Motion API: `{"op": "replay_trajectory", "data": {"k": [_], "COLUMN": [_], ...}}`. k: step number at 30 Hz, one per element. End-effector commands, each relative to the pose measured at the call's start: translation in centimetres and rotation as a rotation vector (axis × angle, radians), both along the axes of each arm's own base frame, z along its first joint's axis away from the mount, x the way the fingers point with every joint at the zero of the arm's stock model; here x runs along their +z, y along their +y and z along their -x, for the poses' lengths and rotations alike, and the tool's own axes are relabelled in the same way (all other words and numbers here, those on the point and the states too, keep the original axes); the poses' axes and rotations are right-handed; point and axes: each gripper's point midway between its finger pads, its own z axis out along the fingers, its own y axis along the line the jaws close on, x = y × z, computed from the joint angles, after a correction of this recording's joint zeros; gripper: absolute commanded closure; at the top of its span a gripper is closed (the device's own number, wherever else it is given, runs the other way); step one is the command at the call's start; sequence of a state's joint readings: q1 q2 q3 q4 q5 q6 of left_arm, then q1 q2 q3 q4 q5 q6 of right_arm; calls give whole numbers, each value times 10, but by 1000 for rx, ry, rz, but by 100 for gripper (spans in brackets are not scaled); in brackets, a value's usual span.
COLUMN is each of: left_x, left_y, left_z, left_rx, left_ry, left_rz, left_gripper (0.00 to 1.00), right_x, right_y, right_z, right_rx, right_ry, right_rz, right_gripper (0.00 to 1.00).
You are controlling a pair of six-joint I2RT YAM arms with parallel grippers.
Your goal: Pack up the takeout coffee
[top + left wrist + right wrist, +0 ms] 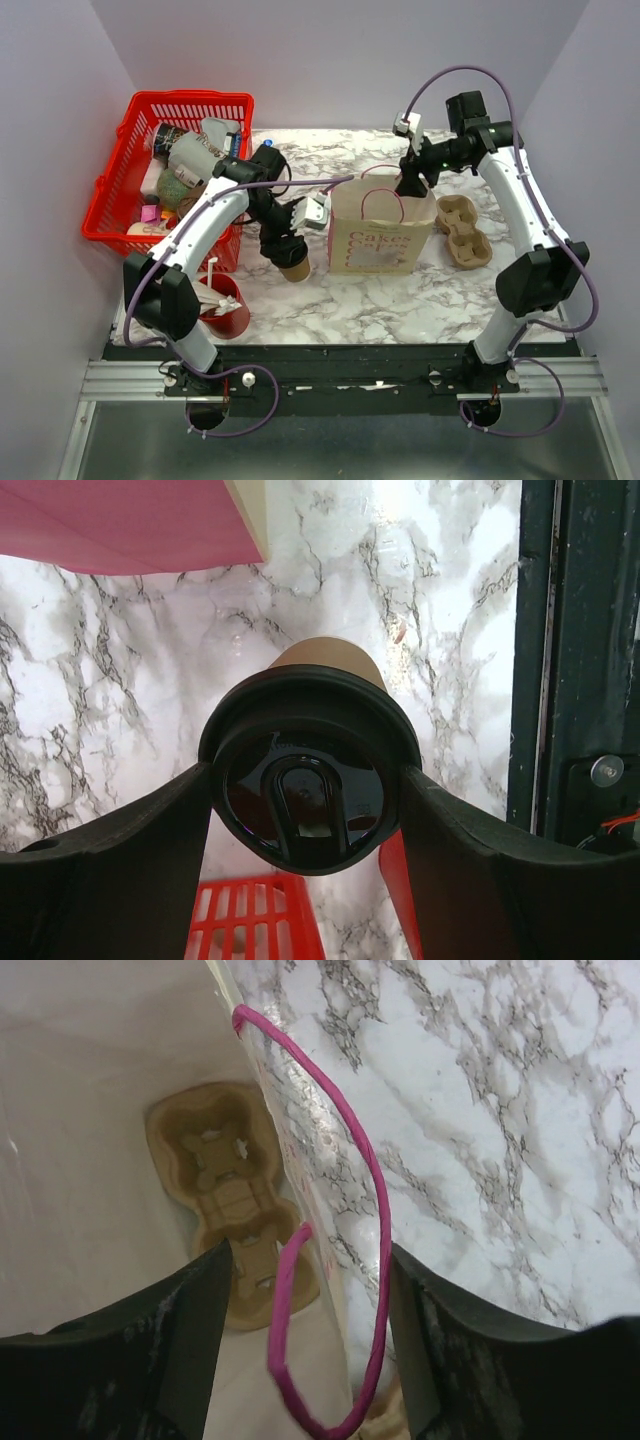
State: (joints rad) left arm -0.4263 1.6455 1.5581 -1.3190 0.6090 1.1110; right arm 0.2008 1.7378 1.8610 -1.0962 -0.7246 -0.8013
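Observation:
The takeout coffee (295,268), a tan paper cup with a black lid (310,730), hangs just above the marble left of the paper bag. My left gripper (288,248) (308,772) is shut on it, with one finger pressing each side of the lid. The paper bag (380,240) stands upright and open at mid-table. My right gripper (411,184) (305,1260) is at its back rim. Its jaws are open and straddle the bag wall (290,1140) and the pink handle (372,1190).
One pulp cup carrier (232,1200) lies on the bag's floor, and another (466,232) sits on the table right of the bag. A red basket (110,200) of items stands at the far left. A red cup of white sticks (225,310) is near the front left.

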Motion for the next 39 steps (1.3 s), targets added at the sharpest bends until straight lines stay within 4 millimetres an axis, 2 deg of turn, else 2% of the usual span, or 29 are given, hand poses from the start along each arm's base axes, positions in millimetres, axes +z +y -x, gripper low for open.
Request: {"op": "replay_trajectory", "data": {"k": [1, 2, 4, 5, 7, 8, 9, 11, 12, 15, 16, 17, 19, 20, 21, 23, 24, 30, 35, 36, 38, 39], "left_x": [16, 18, 29, 35, 56, 65, 82, 102, 122, 156, 164, 171, 190, 195, 205, 216, 227, 255, 270, 274, 274, 268], "left_y": [13, 15, 21, 22, 22, 21, 18, 13, 9, 5, 4, 2, -2, -3, -7, -12, -16, -44, -59, -63, -69, -74], "left_z": [1, -1, -11, -15, -32, -37, -46, -53, -60, -72, -73, -74, -77, -78, -80, -79, -79, -54, -30, -19, -10, 1], "left_rx": [57, 79, 146, 208, 298, 338, 391, 428, 457, 475, 483, 488, 500, 506, 500, 526, 514, 412, 318, 287, 235, 202], "left_ry": [-36, -37, -64, -48, -67, -62, -67, -73, -97, -178, -190, -202, -227, -228, -251, -234, -255, -293, -326, -326, -348, -334], "left_rz": [-17, -20, 2, 18, 101, 134, 176, 230, 270, 338, 358, 376, 430, 448, 488, 539, 581, 678, 704, 715, 707, 691], "left_gripper": [100, 100, 100, 100, 100, 100, 100, 100, 100, 100, 100, 100, 100, 100, 100, 100, 100, 100, 100, 100, 100, 100], "right_x": [-2, 1, 3, 6, 15, 20, 25, 38, 43, 58, 51, 64, 62, 54, 61, 65, 52, 36, 34, 33, 33, 33], "right_y": [5, 6, 7, 8, 9, 9, 10, 11, 11, 11, 11, 13, 12, 15, 15, 19, 18, 29, 31, 30, 30, 30], "right_z": [7, 8, 7, 5, 3, -2, -4, -4, -5, 0, 2, 5, 7, 7, 16, 15, 25, 37, 35, 35, 35, 34], "right_rx": [72, 75, 74, 72, 58, 49, 45, 42, 40, 41, 36, 39, 19, 20, 18, 4, 4, 30, 2, -3, -12, -18], "right_ry": [46, 53, 59, 49, 26, -1, -18, -57, -73, -133, -124, -185, -212, -235, -274, -363, -359, -319, -309, -306, -305, -303], "right_rz": [-19, -19, -28, -35, -49, -55, -59, -69, -70, -80, -70, -77, -66, -71, -78, -76, -65, -51, -50, -46, -47, -47], "right_gripper": [40, 50, 60, 69, 76, 82, 86, 95, 96, 99, 99, 99, 100, 99, 99, 99, 100, 99, 100, 100, 99, 99]}}
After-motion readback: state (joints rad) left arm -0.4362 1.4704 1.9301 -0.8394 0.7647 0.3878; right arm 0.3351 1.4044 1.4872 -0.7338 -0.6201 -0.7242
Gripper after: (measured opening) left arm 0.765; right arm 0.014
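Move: The left hand, already gripping the lidded coffee cup, has the paper bag's middle about 21 cm to its right, 8 cm ahead and 4 cm lower; the straw pot is roughly 15 cm left, 7 cm back. The right hand has the bag's far handle practically between its closing fingers, 1 cm below. From it the bag's middle lies about 6 cm left, 4 cm back and 12 cm down, the loose brown tray some 15 cm right. Up goes the left hand by about 25 cm, first swinging forward, then right and back, tipping the held cup so its base points right towards the bag's side. The right hand shuts on the bag's far handle, pinches it, lifts slightly, then draws back some 4 cm and a little left, its fingers tilting up. ##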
